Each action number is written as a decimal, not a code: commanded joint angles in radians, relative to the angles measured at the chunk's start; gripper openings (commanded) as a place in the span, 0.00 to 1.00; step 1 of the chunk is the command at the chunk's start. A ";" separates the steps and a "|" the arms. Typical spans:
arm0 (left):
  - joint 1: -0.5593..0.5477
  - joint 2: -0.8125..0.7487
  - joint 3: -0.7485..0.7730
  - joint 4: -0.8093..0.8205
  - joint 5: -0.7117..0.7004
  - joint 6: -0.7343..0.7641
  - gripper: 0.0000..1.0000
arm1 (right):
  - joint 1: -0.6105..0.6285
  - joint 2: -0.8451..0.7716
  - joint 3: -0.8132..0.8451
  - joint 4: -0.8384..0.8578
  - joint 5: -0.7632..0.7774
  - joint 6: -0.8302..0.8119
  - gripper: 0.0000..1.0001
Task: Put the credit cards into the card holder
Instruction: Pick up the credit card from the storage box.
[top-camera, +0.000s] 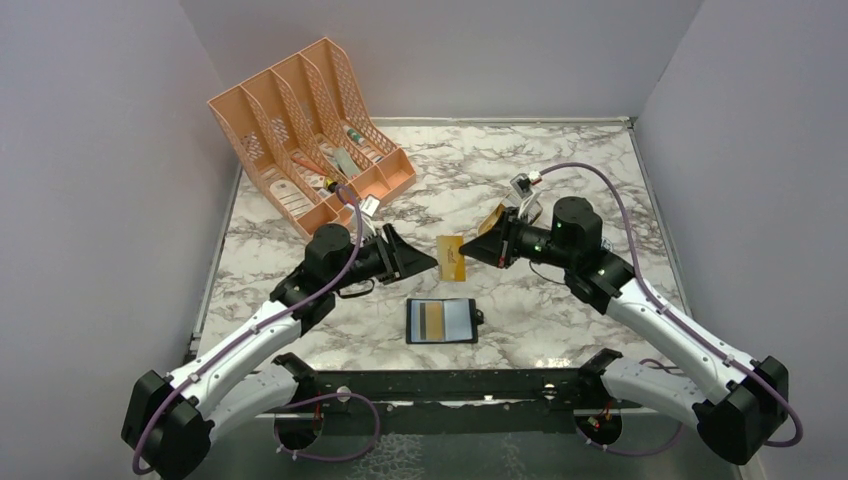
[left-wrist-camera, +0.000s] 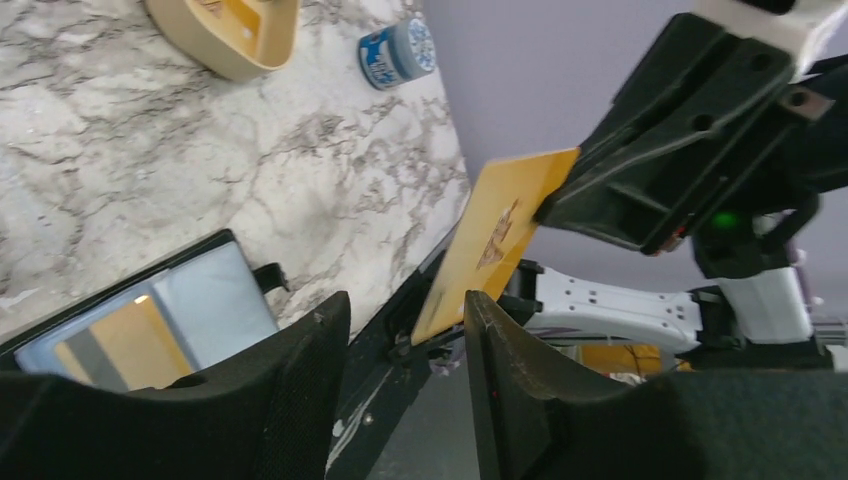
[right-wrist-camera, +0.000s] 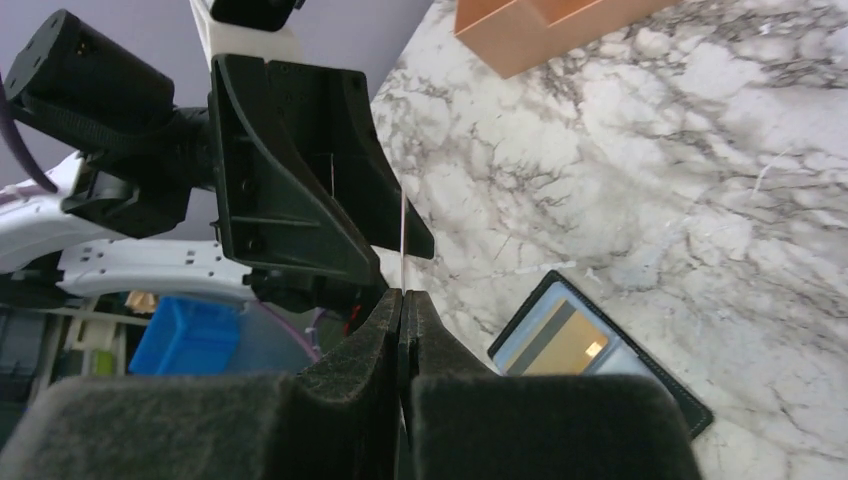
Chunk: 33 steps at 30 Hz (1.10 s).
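Observation:
A tan-orange credit card (top-camera: 452, 258) hangs in the air above the middle of the table. My right gripper (top-camera: 472, 251) is shut on its right end; the right wrist view shows the credit card (right-wrist-camera: 403, 235) edge-on, rising from my right gripper's (right-wrist-camera: 402, 293) closed fingers. My left gripper (top-camera: 432, 262) faces it from the left and stands open. In the left wrist view the credit card's (left-wrist-camera: 505, 235) lower end reaches the gap at my left gripper's (left-wrist-camera: 405, 298) fingertips, unpinched. The black card holder (top-camera: 441, 321) lies open and flat below, with a tan card and a blue-grey one inside.
A peach desk organiser (top-camera: 310, 130) stands at the back left. A gold oval tin (left-wrist-camera: 230, 30) and a small blue-and-white round object (left-wrist-camera: 397, 50) lie on the marble behind the right gripper. The black base rail (top-camera: 440, 385) runs along the near edge.

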 joint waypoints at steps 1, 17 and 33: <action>0.003 -0.032 -0.031 0.177 0.073 -0.077 0.45 | -0.004 -0.016 -0.042 0.155 -0.139 0.133 0.01; 0.003 -0.054 -0.060 0.198 0.072 -0.083 0.00 | -0.004 -0.002 -0.125 0.231 -0.193 0.200 0.01; 0.003 -0.060 -0.076 0.015 -0.034 0.050 0.00 | -0.004 -0.036 -0.116 -0.074 0.005 0.076 0.46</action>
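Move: The gold card, already pinched in the right fingers, has its middle about 5 cm to the right of the left hand, level with it fore and aft and some 2 cm higher. From the right hand it lies 3 cm left and 2 cm back, at nearly the same height. The card holder lies open some 20 cm below the left hand, 4 cm back and 3 cm right. The storage box stands about 18 cm ahead of the right hand, 11 cm right and 20 cm below. The gold card is handed over in mid-air: the right hand brings it about 2.5 cm back and slightly left, while the half-open left hand rises some 3 cm, rolls slightly and shuts on the card's left edge. The right fingers then open and let go, sinking about 3.5 cm, easing off to the right and tipping down some 10 degrees; the left hand sinks nearly as far as it rose, keeping its pinch. ##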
